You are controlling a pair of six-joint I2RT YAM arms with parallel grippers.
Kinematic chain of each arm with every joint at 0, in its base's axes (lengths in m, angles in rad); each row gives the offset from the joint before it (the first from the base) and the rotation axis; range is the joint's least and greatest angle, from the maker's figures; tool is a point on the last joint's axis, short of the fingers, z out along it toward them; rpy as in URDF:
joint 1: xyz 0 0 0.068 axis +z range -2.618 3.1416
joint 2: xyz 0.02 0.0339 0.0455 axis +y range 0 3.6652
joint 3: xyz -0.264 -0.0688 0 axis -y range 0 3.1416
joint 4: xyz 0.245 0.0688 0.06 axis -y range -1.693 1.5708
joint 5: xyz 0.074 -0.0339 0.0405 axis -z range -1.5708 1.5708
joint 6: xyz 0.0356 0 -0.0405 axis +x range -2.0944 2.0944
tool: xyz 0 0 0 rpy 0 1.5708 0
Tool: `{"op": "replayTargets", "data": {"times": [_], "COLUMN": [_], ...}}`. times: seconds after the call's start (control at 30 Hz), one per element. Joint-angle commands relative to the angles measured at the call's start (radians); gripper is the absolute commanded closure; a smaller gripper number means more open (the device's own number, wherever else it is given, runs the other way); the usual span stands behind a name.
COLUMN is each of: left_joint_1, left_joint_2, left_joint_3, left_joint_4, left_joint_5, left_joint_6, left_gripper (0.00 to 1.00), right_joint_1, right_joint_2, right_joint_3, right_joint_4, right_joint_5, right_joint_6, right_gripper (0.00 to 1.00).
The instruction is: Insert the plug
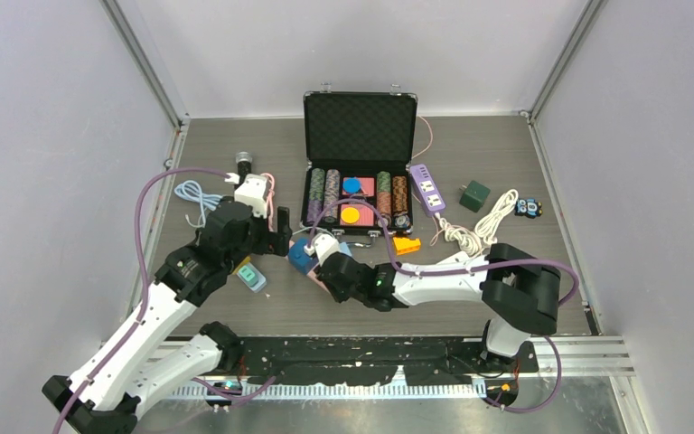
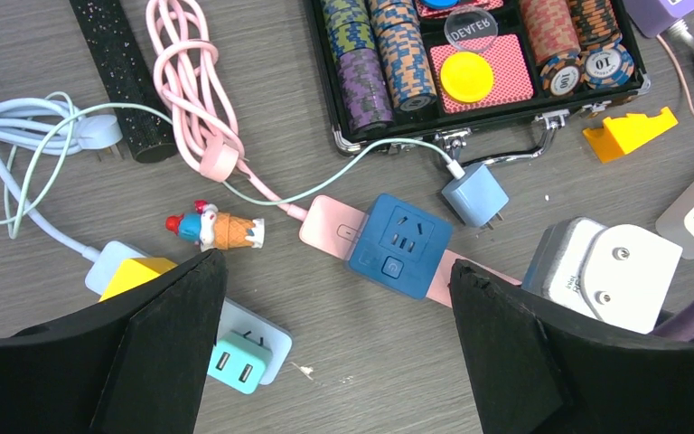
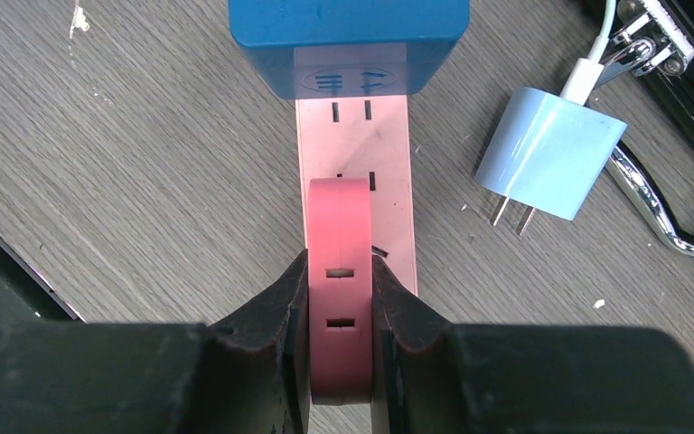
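Note:
My right gripper point(image 3: 339, 282) is shut on a red plug point(image 3: 338, 217), one finger on each flat side. The plug stands over the near end of a pink power strip point(image 3: 352, 136) lying on the table. I cannot tell whether its prongs are in the sockets. A blue cube adapter point(image 3: 348, 36) sits on the strip's far part. In the left wrist view my left gripper point(image 2: 336, 298) hangs open above bare table, near the strip point(image 2: 330, 221) and the blue cube point(image 2: 398, 244), holding nothing. From above, both grippers point(image 1: 280, 237) point(image 1: 321, 271) flank the cube point(image 1: 303, 253).
A light blue charger point(image 3: 551, 149) lies loose right of the strip. An open poker chip case point(image 1: 359, 136) stands behind. A teal plug point(image 2: 235, 362), an ice-cream toy point(image 2: 217, 228), coiled cables point(image 2: 190, 81), a purple power strip point(image 1: 426, 187) and a green cube point(image 1: 474, 194) lie around.

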Motion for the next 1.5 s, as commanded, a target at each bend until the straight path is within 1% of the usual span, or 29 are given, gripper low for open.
{"op": "replayTargets", "data": {"times": [0.0,0.1,0.2,0.33,0.37,0.4,0.43,0.47,0.5,0.53,0.57,0.6,0.7,0.73,0.8,0.9,0.97,1.03,1.13,1.2,1.33,1.4,1.43,1.47], "left_joint_1": [0.001,0.002,0.002,0.002,0.0,0.001,0.002,0.002,0.001,0.001,0.002,0.002,0.002,0.001,0.002,0.002,0.001,0.002,0.002,0.002,0.002,0.002,0.001,0.002], "left_joint_2": [0.01,0.017,0.022,0.025,0.025,0.026,0.026,0.028,0.029,0.03,0.029,0.028,0.029,0.031,0.035,0.037,0.036,0.036,0.049,0.061,0.076,0.082,0.084,0.085], "left_joint_3": [0.046,0.054,0.06,0.064,0.065,0.065,0.066,0.07,0.074,0.08,0.084,0.089,0.112,0.123,0.145,0.164,0.168,0.163,0.16,0.156,0.133,0.128,0.127,0.123], "left_joint_4": [0.003,0.003,0.001,-0.004,-0.004,-0.003,-0.003,-0.003,-0.006,-0.011,-0.013,-0.014,-0.027,-0.035,-0.05,-0.053,-0.049,-0.041,-0.036,-0.037,-0.017,-0.011,-0.009,-0.007], "left_joint_5": [-0.006,-0.005,-0.002,0.003,0.003,0.003,0.003,0.004,0.004,0.003,0.004,0.003,0.009,0.013,0.021,0.043,0.067,0.107,0.174,0.219,0.289,0.306,0.311,0.311], "left_joint_6": [-0.011,-0.017,-0.021,-0.024,-0.024,-0.022,-0.022,-0.021,-0.021,-0.02,-0.02,-0.02,-0.016,-0.015,-0.016,-0.019,-0.026,-0.03,-0.039,-0.046,-0.074,-0.076,-0.076,-0.075], "left_gripper": [0.08,0.08,0.08,0.08,0.08,0.08,0.08,0.08,0.08,0.08,0.07,0.07,0.06,0.05,0.05,0.05,0.05,0.05,0.05,0.06,0.07,0.07,0.07,0.07], "right_joint_1": [0.023,0.036,0.038,0.039,0.039,0.039,0.039,0.04,0.041,0.04,0.04,0.038,0.031,0.025,0.022,0.017,0.008,-0.01,-0.043,-0.083,-0.217,-0.293,-0.336,-0.371], "right_joint_2": [0.095,0.093,0.088,0.1,0.101,0.094,0.086,0.062,0.045,0.012,-0.007,-0.041,-0.122,-0.138,-0.179,-0.25,-0.295,-0.339,-0.403,-0.459,-0.57,-0.618,-0.624,-0.629], "right_joint_3": [-0.069,-0.109,-0.137,-0.132,-0.128,-0.115,-0.107,-0.09,-0.08,-0.053,-0.037,0.0,0.074,0.103,0.136,0.157,0.159,0.155,0.107,0.061,-0.049,-0.101,-0.132,-0.147], "right_joint_4": [0.01,0.043,0.084,0.085,0.074,0.067,0.052,0.043,0.015,-0.004,-0.037,-0.054,-0.115,-0.121,-0.134,-0.17,-0.208,-0.269,-0.354,-0.439,-0.542,-0.59,-0.603,-0.622], "right_joint_5": [-0.058,-0.008,0.002,-0.004,-0.005,-0.001,0.0,0.005,0.01,0.025,0.035,0.055,0.097,0.108,0.12,0.136,0.158,0.194,0.262,0.307,0.316,0.315,0.315,0.312], "right_joint_6": [0.086,0.119,0.143,0.148,0.15,0.151,0.146,0.143,0.136,0.13,0.119,0.113,0.093,0.09,0.081,0.099,0.149,0.234,0.358,0.437,0.565,0.623,0.642,0.676], "right_gripper": [0.95,0.95,0.95,0.94,0.9,0.83,0.77,0.63,0.56,0.45,0.4,0.32,0.25,0.21,0.17,0.15,0.16,0.19,0.2,0.2,0.19,0.13,0.08,0.06]}}
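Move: My right hand still grips the pink plug on the near, right-hand part of the pink power strip; the socket under it is only about 2 cm straight below. From this hand the blue adapter on the same strip sits some 5 cm ahead and 5 cm left, the light blue charger about 7 cm ahead and 3 cm right, and the orange wedge 7 cm ahead, 17 cm right. From my left hand that socket lies roughly 7 cm back, 11 cm right and 20 cm below. My right hand keeps bearing down on the pink plug, sinking barely half a centimetre with a slight clockwise twist, then opens wide and lets go. It rises about 16 cm off the strip and arcs right, past the charger's near side towards the orange wedge, sinking again and turning some 45 degrees clockwise. My open left hand, holding nothing, lifts a little, then drifts about 4 cm right. ##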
